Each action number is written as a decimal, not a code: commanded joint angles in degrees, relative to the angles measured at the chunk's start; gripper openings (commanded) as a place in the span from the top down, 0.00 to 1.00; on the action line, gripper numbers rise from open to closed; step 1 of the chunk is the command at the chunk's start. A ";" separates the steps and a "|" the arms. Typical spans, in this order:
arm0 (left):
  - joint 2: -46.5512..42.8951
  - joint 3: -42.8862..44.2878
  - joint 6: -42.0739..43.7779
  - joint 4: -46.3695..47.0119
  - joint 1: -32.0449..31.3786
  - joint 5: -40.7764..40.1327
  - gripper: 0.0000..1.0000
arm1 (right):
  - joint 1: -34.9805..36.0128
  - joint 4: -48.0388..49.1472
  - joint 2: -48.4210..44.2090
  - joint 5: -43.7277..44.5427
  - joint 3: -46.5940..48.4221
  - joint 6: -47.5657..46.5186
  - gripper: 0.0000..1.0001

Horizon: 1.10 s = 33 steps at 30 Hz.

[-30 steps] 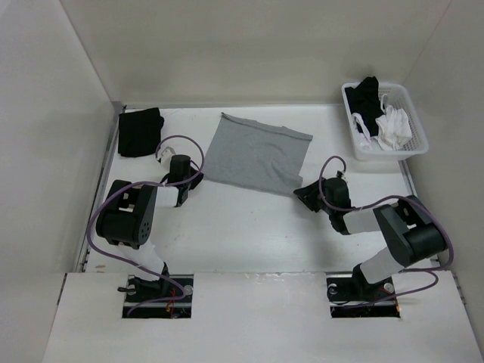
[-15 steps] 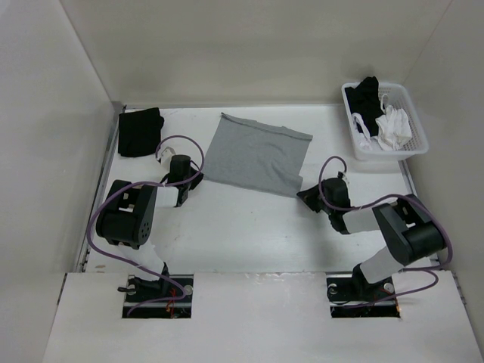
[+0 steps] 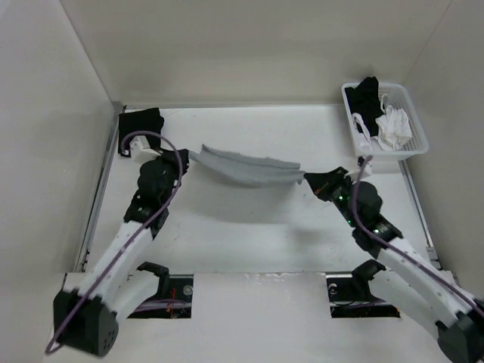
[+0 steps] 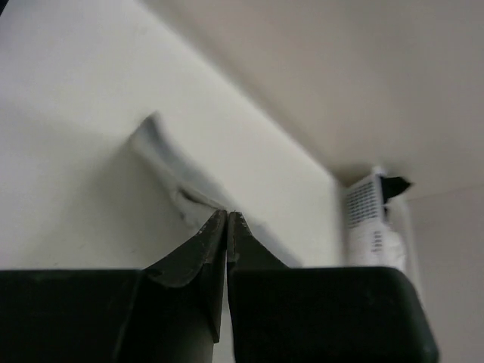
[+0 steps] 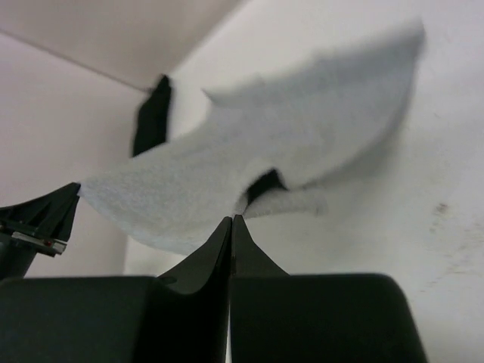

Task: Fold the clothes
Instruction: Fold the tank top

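Observation:
The clothes point(image 3: 243, 165), a light grey knit piece, hang lifted off the table as a sagging band between my two grippers. My left gripper point(image 3: 187, 156) is shut on its left corner, and my right gripper point(image 3: 308, 179) is shut on its right corner. In the left wrist view the shut jaws point(image 4: 227, 214) pinch the grey edge point(image 4: 165, 150), which runs away up-left. Seen from the right wrist, the clothes point(image 5: 249, 147) spread wide above the shut jaws point(image 5: 231, 219), with the left gripper's tip point(image 5: 41, 218) at the far end.
A white basket point(image 3: 418, 145) with black and white garments stands at the back right, also in the left wrist view as the basket point(image 4: 367, 219). A folded black garment point(image 3: 141, 122) lies at the back left corner. Walls enclose the table on three sides.
The grey piece lay flat before; now its near edge is raised off the table. Both arms have risen and stretched out, and the right gripper has shut on the corner.

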 commanded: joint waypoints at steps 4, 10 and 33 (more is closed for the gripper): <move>-23.56 9.86 5.56 -15.49 -9.08 -11.21 1.00 | 10.05 -29.82 -19.45 11.88 18.92 -11.29 1.00; -31.05 16.47 8.02 -22.97 -17.96 -17.98 1.00 | 25.86 -37.05 -20.79 20.49 30.54 -12.35 1.00; 31.67 21.19 1.96 3.13 6.02 3.19 0.99 | -15.68 -3.84 40.54 -20.19 35.46 -8.31 0.99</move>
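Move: Both my hands already hold the tank top by its corners, clear of the table. The bare table where its body will lie is centred about 13 cm right, 4 cm back and 20 cm below my left hand, and some 16 cm left, 3 cm ahead and 19 cm below my right. The black folded cloth sits roughly 20 cm ahead and 18 cm left of my left hand; the laundry basket is about 30 cm ahead and 25 cm right of my right. I fling the tank top with both hands together: up some 22 cm and back about 13 cm towards my bases, fingers tipping upward, then straight into a fast swing down and forward, roughly 30 cm lower and 20 cm or more out. The fingers tip down again by 40 to 50 degrees and stay shut on the corners, drawing the held edge out over the bare table. ##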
